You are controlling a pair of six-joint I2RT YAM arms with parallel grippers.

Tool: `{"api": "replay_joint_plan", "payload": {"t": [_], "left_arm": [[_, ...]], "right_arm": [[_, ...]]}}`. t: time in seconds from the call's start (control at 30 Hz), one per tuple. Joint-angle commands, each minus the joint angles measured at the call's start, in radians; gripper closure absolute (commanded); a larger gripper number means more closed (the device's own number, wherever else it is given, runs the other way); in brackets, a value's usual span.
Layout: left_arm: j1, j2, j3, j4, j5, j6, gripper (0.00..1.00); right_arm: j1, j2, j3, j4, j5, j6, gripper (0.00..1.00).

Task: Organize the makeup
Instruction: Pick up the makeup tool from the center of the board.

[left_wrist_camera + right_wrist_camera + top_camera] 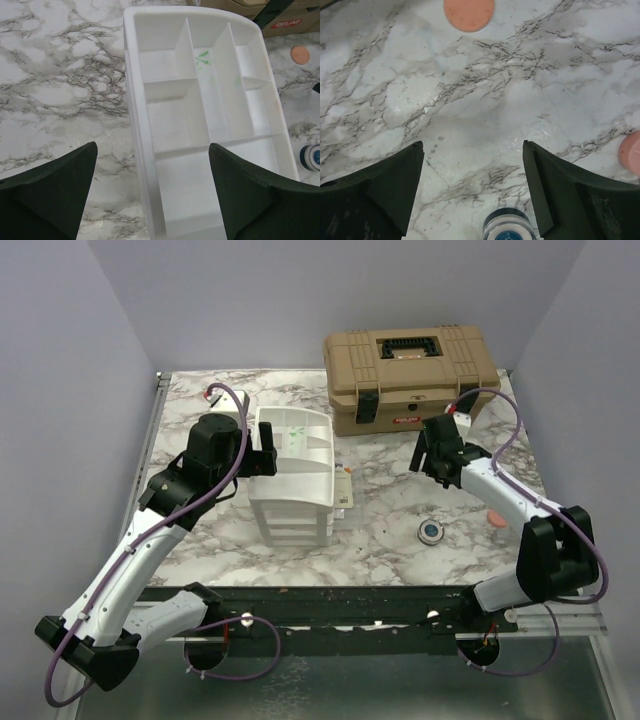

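My left gripper hangs open over the left edge of the white divided tray on top of the drawer unit; the tray's compartments hold only faint green marks. My right gripper is open above bare marble, with nothing between its fingers. The round blue-centred compact stands just below its fingertips. A pink disc lies ahead of it, and another pink disc sits off to the right. A clear palette lies against the drawer unit's right side.
The tan toolbox stands shut at the back right. The marble table ends at a black rail along the near edge, where the arm bases are bolted. Grey walls close in the sides.
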Motion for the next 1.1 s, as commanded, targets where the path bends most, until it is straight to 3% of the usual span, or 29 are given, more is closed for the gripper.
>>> {"api": "replay_joint_plan", "payload": {"t": [0.0, 0.2, 0.37, 0.47, 0.9, 1.07], "left_arm": [[0.001, 0.009, 0.02, -0.009, -0.046, 0.018, 0.05], [0.001, 0.022, 0.037, -0.004, -0.061, 0.02, 0.05], [0.001, 0.046, 0.059, -0.004, -0.075, 0.03, 0.05], [0.001, 0.069, 0.075, -0.001, -0.075, 0.039, 0.05], [0.001, 0.09, 0.093, -0.001, -0.088, 0.057, 0.05], [0.001, 0.105, 0.103, 0.0, -0.088, 0.064, 0.05]], "right_arm": [[-0.036, 0.057, -0.018, 0.136, 0.026, 0.011, 0.14], [-0.086, 0.161, -0.059, 0.34, -0.006, -0.011, 0.13], [-0.116, 0.195, -0.144, 0.637, -0.012, -0.079, 0.13], [-0.142, 0.248, -0.135, 0.708, -0.038, -0.072, 0.13], [-0.166, 0.405, -0.026, 0.737, 0.011, -0.037, 0.14], [-0.184, 0.484, 0.09, 0.587, 0.067, 0.026, 0.18]]}}
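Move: The makeup tool I go for, the orange disc, lies about 14 cm ahead of my open right hand, 5 cm to its right and 10 cm below. The tan toolbox's front wall stands some 5 cm beyond the disc, its middle about 7 cm left of it. The round jar sits roughly 8 cm behind my hand and 1 cm left; the pink puff about 4 cm back and 15 cm right. From my left hand the disc is some 20 cm ahead and 42 cm right, far below. I reach my right hand forward about 12 cm while sinking some 7 cm, bearing slightly right, down onto the orange disc in front of the toolbox; the sinking ends before the forward reach does. My fingers stay wide open and tip up some 15 degrees to a flatter approach, ending around the disc without gripping it. My left hand, open over the white organizer, eases about 2 cm forward. ##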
